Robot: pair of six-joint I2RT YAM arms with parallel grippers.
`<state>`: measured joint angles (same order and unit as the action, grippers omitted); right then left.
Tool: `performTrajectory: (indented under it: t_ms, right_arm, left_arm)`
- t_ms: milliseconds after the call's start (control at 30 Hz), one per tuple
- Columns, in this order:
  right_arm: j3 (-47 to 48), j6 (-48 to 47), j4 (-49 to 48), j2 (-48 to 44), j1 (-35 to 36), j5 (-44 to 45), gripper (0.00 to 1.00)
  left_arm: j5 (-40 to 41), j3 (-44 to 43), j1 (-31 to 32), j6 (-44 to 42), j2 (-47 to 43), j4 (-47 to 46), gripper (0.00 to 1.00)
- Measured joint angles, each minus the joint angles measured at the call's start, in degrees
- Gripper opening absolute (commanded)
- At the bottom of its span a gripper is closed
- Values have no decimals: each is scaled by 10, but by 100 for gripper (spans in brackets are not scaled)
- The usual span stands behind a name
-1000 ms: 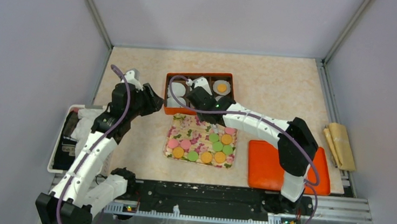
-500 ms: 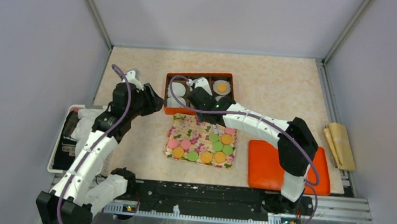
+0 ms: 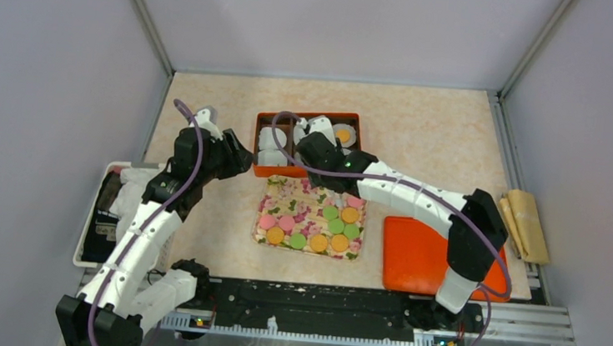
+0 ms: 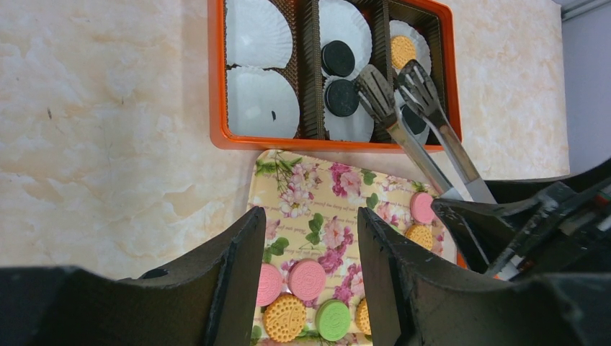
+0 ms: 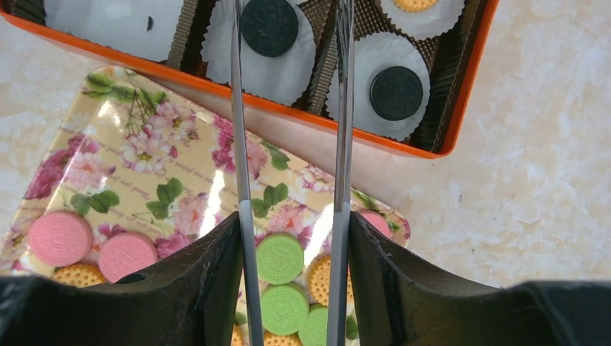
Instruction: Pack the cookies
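Observation:
Pink, orange and green cookies [image 3: 311, 228] lie on the floral tray [image 3: 285, 189]. They also show in the left wrist view [image 4: 308, 280] and the right wrist view [image 5: 279, 258]. The orange box [image 3: 308, 115] holds white paper cups, with black cookies [image 4: 338, 58] [image 5: 269, 26] and an orange cookie [image 4: 403, 50] in some of them. My right gripper [image 3: 322, 148] [image 5: 292, 220] is shut on metal tongs [image 4: 411, 108] [image 5: 241, 144]. The tong tips hover apart over the box with nothing between them. My left gripper [image 3: 238, 154] [image 4: 310, 216] is open and empty, left of the box.
An orange lid [image 3: 421, 258] lies to the right of the floral tray. A white bin [image 3: 103, 214] with clutter stands at the left edge. Tan objects [image 3: 525, 221] lie at the right edge. Enclosure walls ring the table.
My right arm has shifted a little to the right with the tongs, still over the box. The left arm has not moved.

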<state>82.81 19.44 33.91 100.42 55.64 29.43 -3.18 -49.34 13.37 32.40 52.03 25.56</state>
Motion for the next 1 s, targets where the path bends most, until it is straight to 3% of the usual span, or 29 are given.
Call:
performTrajectory:
  t_ms: [233,433,600,800,1000]
  right_arm:
    - [-35,12,19,-88,19,11,50]
    - [-61,33,55,-163,92,38,50]
    - [-144,75,71,-199,133,36,50]
    - [-272,125,81,-213,133,27,50]
    - [-312,156,83,-223,133,19,50]
  left_arm:
    - [0,0,0,-2,0,0,57]
    - [-4,0,0,-2,0,1,56]
    - [-8,1,0,-2,0,1,56]
    - [-20,4,0,-1,0,1,56]
    - [-23,4,0,3,0,1,56]
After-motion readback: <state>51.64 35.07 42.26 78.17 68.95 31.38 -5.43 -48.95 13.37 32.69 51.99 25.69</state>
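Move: The right hand, holding open tongs that reach ahead of and below it, has the yellow cookie near the plate's right end about 4 cm back, 9 cm to its right and 15 cm below. The neighbouring pink cookie is about 3 cm farther out than that yellow one, and a green one 4 cm nearer the base. The black cookie just set in the box lies some 10 cm ahead of the hand and 3 cm left. From the left hand, the yellow cookie is roughly 24 cm right and 3 cm back. Back and to the right in an arc, the right hand takes the tongs out of the box and over its front wall: it first rises about 6 cm while drawing back, then sinks some 12 cm towards the yellow cookie near the plate's right end. It travels about 15 cm back in all, keeps the tongs gripped with their jaws open, and ends tipped some 10 degrees steeper, slowing almost to a stop. ##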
